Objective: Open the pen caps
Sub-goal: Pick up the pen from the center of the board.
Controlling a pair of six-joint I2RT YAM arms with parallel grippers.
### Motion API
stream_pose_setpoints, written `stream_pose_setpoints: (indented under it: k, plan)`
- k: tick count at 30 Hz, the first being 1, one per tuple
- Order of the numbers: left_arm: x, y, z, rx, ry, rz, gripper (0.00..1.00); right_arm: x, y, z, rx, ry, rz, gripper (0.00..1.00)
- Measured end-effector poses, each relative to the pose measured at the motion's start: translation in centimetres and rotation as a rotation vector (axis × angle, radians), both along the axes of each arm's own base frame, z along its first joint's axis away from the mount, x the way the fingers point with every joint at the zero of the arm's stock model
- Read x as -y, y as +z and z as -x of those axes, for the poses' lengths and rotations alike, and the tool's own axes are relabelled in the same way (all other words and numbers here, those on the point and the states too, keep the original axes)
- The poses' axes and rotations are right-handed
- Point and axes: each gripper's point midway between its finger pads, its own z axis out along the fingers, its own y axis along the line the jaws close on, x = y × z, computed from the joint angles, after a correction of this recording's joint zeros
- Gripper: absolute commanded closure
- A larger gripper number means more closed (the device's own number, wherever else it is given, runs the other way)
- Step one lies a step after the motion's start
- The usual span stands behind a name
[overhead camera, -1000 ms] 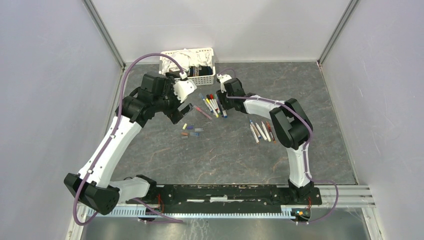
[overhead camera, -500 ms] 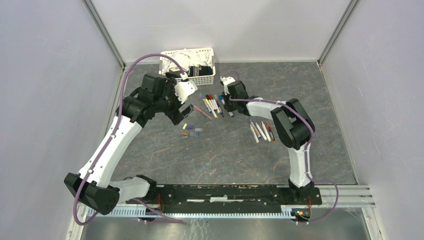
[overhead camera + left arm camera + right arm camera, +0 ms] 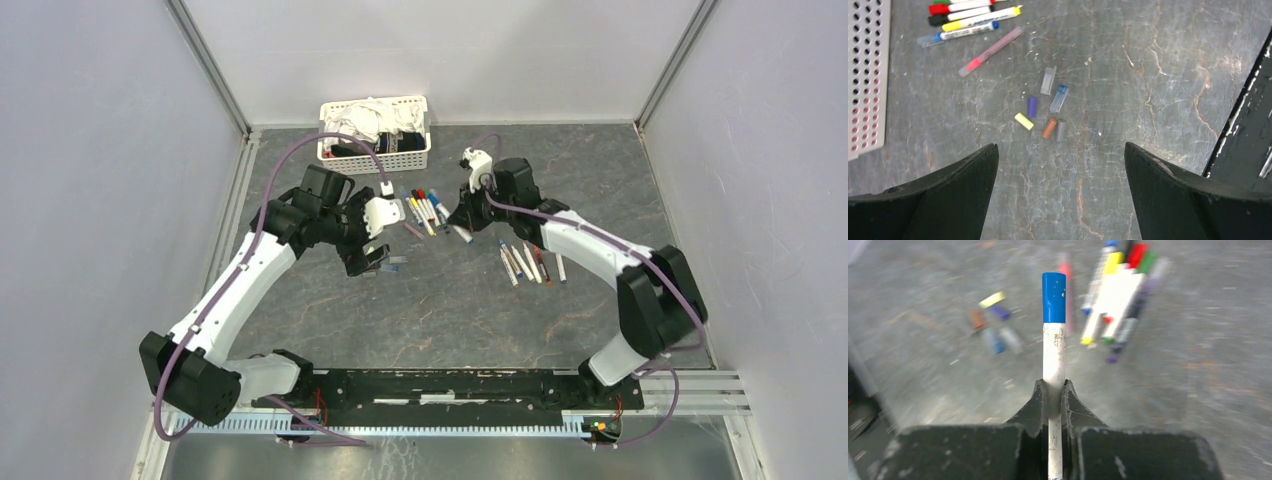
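My right gripper (image 3: 1053, 387) is shut on the white barrel of a pen (image 3: 1054, 355), which carries a blue pen cap (image 3: 1054, 297) on its far end. From above, this gripper (image 3: 462, 222) is just right of a row of capped pens (image 3: 425, 210). My left gripper (image 3: 1060, 146) hangs open and empty just short of several loose pen caps: yellow (image 3: 1023, 121), purple (image 3: 1032, 106), brown (image 3: 1049, 128), clear blue (image 3: 1058, 98) and grey. From above, it (image 3: 372, 258) is over that cluster.
A white slotted basket (image 3: 400, 160) of cloths stands at the back. Several more pens (image 3: 525, 262) lie on the right side of the table. A pink pen (image 3: 990, 51) lies between the capped row (image 3: 968, 20) and the loose caps.
My right gripper closed on the blue-capped pen and lifted it out of the row, its elbow swinging outward. My left gripper moved nearer, to over the loose caps, still open.
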Motion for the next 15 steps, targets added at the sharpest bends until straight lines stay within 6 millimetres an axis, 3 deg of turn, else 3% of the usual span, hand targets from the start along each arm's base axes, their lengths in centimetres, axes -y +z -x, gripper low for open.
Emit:
stream_pose_setpoints:
  k: [3, 8, 11, 15]
  plan:
    - [0.4, -0.7, 0.6, -0.002, -0.099, -0.014, 0.00, -1.5, 1.5, 4.8, -0.047, 0.161, -0.100, 1.00]
    - [0.8, -0.9, 1.0, 0.064, -0.271, -0.039, 0.00, -4.1, 0.4, 12.5, -0.219, 0.400, -0.157, 1.00]
    - [0.8, -1.4, 1.3, 0.085, -0.367, -0.067, 0.00, -5.3, 0.7, 15.5, -0.286, 0.494, -0.187, 1.00]
    - [0.7, -2.1, 2.2, 0.091, -0.469, -0.103, 0.13, -6.3, 1.7, 17.7, -0.352, 0.566, -0.242, 1.00]
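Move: The right hand already holds the blue-capped pen. The left gripper hangs open about 10 cm back, 20 cm left and 6 cm above that hand. The pen pile lies some 8 cm ahead and 7 cm left of the right hand, the uncapped pens 4 cm back and 19 cm right, all 12 cm below. From the left hand, the held pen is 10 cm ahead, 20 cm right and 6 cm lower; the loose caps 7 cm ahead, 5 cm right, 18 cm down. Fast and mostly backward, the right hand carries the pinched pen about 18 cm back and 6 cm left, away from the pen pile and nearer the left gripper, turning some 30 degrees counter-clockwise until the blue cap points left. The left hand eases a couple of centimetres back and down, turning clockwise, its fingers staying wide open. ##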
